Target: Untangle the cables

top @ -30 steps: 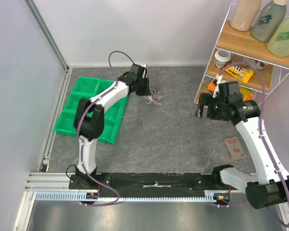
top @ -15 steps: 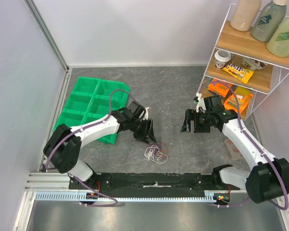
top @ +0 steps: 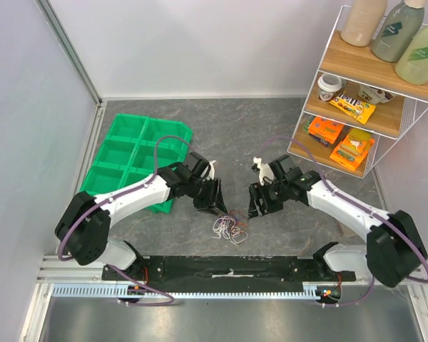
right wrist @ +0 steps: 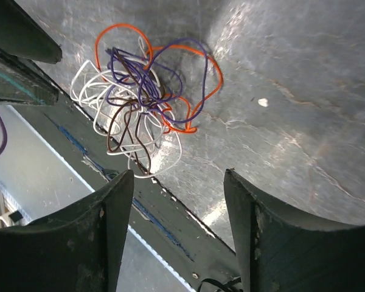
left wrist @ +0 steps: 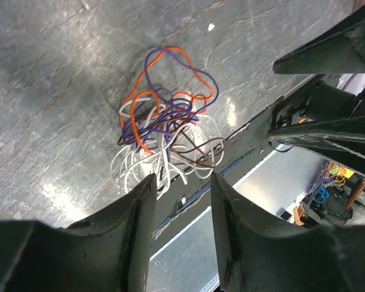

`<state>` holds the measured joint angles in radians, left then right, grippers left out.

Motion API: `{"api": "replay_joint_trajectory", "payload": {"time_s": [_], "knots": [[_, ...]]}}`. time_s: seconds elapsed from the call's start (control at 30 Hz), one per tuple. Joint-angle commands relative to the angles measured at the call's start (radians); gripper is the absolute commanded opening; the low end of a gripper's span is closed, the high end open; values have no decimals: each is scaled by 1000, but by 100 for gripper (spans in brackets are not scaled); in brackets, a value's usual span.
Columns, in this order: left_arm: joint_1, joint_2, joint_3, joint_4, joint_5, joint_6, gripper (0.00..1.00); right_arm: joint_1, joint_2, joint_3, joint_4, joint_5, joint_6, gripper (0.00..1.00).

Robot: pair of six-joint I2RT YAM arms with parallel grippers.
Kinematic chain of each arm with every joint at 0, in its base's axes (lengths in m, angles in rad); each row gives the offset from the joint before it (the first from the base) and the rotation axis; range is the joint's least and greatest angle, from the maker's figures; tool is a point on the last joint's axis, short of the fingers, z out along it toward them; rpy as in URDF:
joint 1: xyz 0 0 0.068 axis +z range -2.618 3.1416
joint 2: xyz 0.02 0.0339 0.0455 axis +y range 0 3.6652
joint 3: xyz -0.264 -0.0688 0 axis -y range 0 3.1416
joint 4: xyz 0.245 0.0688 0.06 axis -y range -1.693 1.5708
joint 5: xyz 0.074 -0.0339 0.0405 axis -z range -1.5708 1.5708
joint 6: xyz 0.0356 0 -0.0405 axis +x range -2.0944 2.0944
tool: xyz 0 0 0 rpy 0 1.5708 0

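Note:
The cables point(top: 230, 226) lie as one small clump of white, purple, orange and brown wires on the grey table, close to its front edge. From above, my left gripper point(top: 212, 203) hangs just left of the clump and my right gripper point(top: 260, 203) just right of it. The left wrist view shows the cables point(left wrist: 167, 121) beyond the left gripper point(left wrist: 182, 177), which is open with nothing between its fingers. In the right wrist view the cables point(right wrist: 140, 103) sit ahead of the right gripper point(right wrist: 178, 173), also open and empty. Neither gripper touches a wire.
A green compartment tray point(top: 132, 160) lies at the left of the table. A wire shelf rack point(top: 357, 92) with snack packets, a cup and bottles stands at the back right. The black base strip point(top: 228, 267) runs just in front of the clump.
My left gripper carried the clump from the back of the table to the front, opened and let it drop. The right arm swung from the shelf down to the clump's right side.

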<state>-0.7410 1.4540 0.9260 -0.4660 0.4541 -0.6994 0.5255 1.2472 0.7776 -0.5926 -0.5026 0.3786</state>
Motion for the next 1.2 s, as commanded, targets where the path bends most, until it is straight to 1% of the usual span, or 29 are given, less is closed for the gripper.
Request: {"api": "replay_joint_trajectory", "payload": {"time_s": [0.0,0.1,0.23,0.33,0.4,0.47,0.57,0.67,0.8,0.83,0.9,0.93,0.97,1.0,1.07,1.17], "knots": [[0,-35,-16,-13,15,-17,48,82,84,-5,100,-24,39,68],[9,12,-7,-8,5,-2,48,126,159,23,116,-7,36,65],[23,101,42,-19,8,6,49,134,176,23,142,97,72,63],[25,124,56,3,29,-5,44,134,172,-3,172,84,94,58],[25,135,51,0,26,-8,40,134,172,-24,206,62,108,50],[25,138,40,19,35,-2,39,136,176,-32,227,49,108,46],[25,157,46,29,49,9,31,142,201,-28,250,62,98,44],[25,167,37,36,64,-6,25,143,247,-9,252,49,91,36],[25,158,48,36,58,-2,19,148,268,2,251,53,79,33],[25,160,56,36,49,8,15,148,270,0,254,58,75,33],[23,170,94,6,31,26,6,148,284,0,254,67,74,26],[23,174,131,-29,23,35,3,146,290,5,252,68,75,20],[23,172,160,-54,14,43,2,148,290,9,238,81,77,12],[25,161,184,-81,-1,52,2,146,275,17,225,105,80,7],[25,135,238,-123,-46,78,2,146,230,41,171,192,72,0],[26,88,304,-174,-139,133,2,145,146,89,58,402,51,0]]}}
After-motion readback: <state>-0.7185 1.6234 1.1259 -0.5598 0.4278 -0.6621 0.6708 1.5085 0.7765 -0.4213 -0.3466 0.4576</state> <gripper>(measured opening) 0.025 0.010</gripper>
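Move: The left hand's aim, a bend of the orange cable in the tangle's upper part, is about 1 cm back, 1 cm right and 5 cm below; the right hand's aim, the purple-and-orange loop, is about 5 cm left, 1 cm back and 8 cm below it. The white tangle sits some 4 cm back, 2 cm right and 8 cm below the left hand, and about 8 cm left, 4 cm back and 8 cm below the right hand. The right hand sinks about 6.5 cm onto the purple-and-orange loop, edging some 3 cm left and first drawing back a little before settling forward again, while its wide-open fingers narrow steadily and at last shut, pinching the loop's edge. Meanwhile the left hand goes down about 4 cm, tips slightly and closes its half-open fingers on the orange cable, then lifts back up those 4 cm and carries the pinched strand forward some 3 cm and slightly right, away from the white tangle. ##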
